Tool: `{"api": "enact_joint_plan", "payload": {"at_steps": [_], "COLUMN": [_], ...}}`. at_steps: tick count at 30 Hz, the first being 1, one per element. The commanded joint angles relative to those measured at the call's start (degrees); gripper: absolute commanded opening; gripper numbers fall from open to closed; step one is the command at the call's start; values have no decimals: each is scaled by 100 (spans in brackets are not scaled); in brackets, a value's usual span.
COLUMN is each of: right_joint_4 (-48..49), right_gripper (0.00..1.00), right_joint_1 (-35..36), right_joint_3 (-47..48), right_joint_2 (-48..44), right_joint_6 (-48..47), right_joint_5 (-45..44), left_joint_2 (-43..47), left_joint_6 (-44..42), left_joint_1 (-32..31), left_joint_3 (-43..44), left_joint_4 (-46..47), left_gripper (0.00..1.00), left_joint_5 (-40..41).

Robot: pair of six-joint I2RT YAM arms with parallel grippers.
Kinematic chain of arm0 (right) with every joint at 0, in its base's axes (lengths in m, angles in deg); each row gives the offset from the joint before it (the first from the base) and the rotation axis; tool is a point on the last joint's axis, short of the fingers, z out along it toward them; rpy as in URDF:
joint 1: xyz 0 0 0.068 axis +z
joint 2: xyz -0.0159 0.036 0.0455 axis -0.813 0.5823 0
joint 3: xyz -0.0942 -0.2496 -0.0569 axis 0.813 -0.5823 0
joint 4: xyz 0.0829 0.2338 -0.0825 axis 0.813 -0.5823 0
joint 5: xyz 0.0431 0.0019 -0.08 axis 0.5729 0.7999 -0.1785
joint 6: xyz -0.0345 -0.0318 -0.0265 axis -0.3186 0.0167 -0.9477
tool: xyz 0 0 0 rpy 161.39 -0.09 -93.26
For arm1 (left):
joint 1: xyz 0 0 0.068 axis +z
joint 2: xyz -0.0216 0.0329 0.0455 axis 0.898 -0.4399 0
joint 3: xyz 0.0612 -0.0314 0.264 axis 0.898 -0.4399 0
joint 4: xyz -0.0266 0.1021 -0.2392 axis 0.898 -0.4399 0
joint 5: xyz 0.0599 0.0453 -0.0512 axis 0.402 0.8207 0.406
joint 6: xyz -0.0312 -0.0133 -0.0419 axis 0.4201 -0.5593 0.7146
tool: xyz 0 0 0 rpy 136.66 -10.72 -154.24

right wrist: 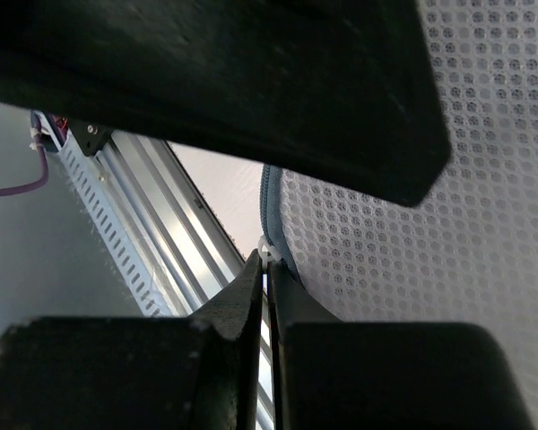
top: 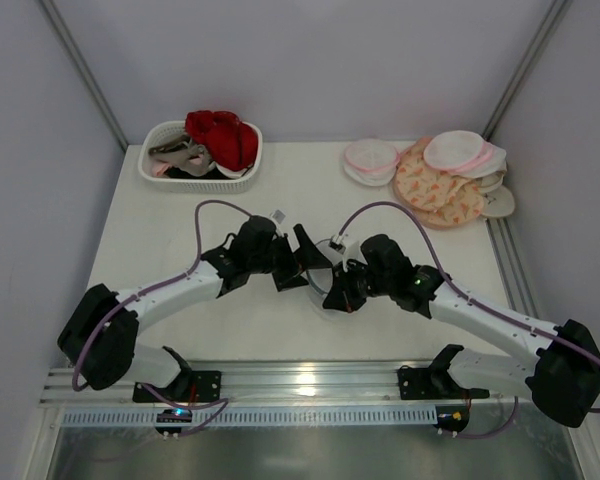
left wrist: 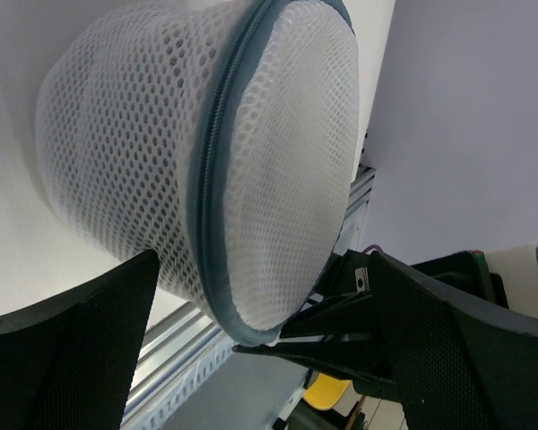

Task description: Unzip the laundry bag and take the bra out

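Observation:
The laundry bag (top: 325, 298), white mesh with a dark grey zipper rim (left wrist: 202, 179), stands on edge at the table's middle, mostly hidden between both grippers. It fills only part of the left wrist view (left wrist: 251, 161) and of the right wrist view (right wrist: 430, 269). My left gripper (top: 310, 262) is open, its fingers spread wide on either side of the bag (left wrist: 264, 260). My right gripper (top: 342, 290) is shut on the white zipper pull (right wrist: 268, 253) at the bag's lower rim; its fingers (left wrist: 323, 345) show in the left wrist view. The bra is hidden.
A white basket (top: 242, 180) holding a red garment (top: 223, 135) and a grey-pink one stands at the back left. Pink-rimmed pouches (top: 370, 158) and peach patterned pouches (top: 435, 190) lie at the back right. A metal rail (top: 300, 385) runs along the near edge.

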Motion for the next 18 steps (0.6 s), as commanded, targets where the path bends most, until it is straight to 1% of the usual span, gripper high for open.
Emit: {"api": "enact_joint_plan", "payload": {"at_steps": [1,2,4,5,6,7,9,10,11,12,13,18], "right_joint_4": [100,100,74,65,48,30,-5,-22,-31,-40,-58,-303], "right_gripper": [4,4,4,4,4,4,4,4,4,3,3,4], "right_joint_1": [35,35,35,35,35,35,35,35,35,35,35,61], "right_joint_3": [195,187,186,186,186,186,186,186,186,178,178,213], "right_joint_2": [-172,-207,-277,-286,-312,-330,-339,-348,-348,-339,-339,-225], "right_joint_6": [-128,-119,-119,-119,-119,-137,-146,-154,-154,-163,-163,-225], "right_joint_5": [-119,-145,-189,-207,-242,-251,-286,-312,-330,-348,-357,-304], "left_joint_2": [-373,-444,-568,-638,-664,-665,-647,-630,-603,-577,-559,-568], "left_joint_6": [218,200,156,165,191,226,253,244,235,192,165,25], "left_joint_1": [-189,-234,-304,-330,-331,-339,-340,-340,-331,-322,-322,-217], "left_joint_3": [400,454,516,472,420,358,261,252,243,252,261,305], "left_joint_4": [601,601,619,680,872,935,962,918,874,813,769,777], "left_gripper": [99,99,93,79,71,54,29,12,5,1,0,0], "left_joint_5": [57,31,-22,-118,-145,-145,-75,-40,4,65,74,83]}}
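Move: The left hand, open and empty, has the zip edge of the laundry bag between its fingers' line of reach, about 3 cm to its right and 1 cm lower, neither ahead nor back. The bag's mesh body bulges below that edge, some 3 cm right of the hand and 7 cm down, while the zip end lies about 7 cm back, 4 cm right and 2 cm below. From the right hand, which already pinches that zip end, the edge to be gripped is roughly 7 cm ahead, 1 cm left and 1 cm up. The left hand slides about 3 cm to the right and sinks roughly 1 cm onto the bag's zip edge, its wide-open fingers shutting fully as it arrives so that they pinch the blue zip tape and the mesh beside it, with hardly any turn of the wrist. Shut throughout, the right fingers keep their pinch on the zip end a little nearer the robot, that hand staying almost in place apart from a rise of under 1 cm. ##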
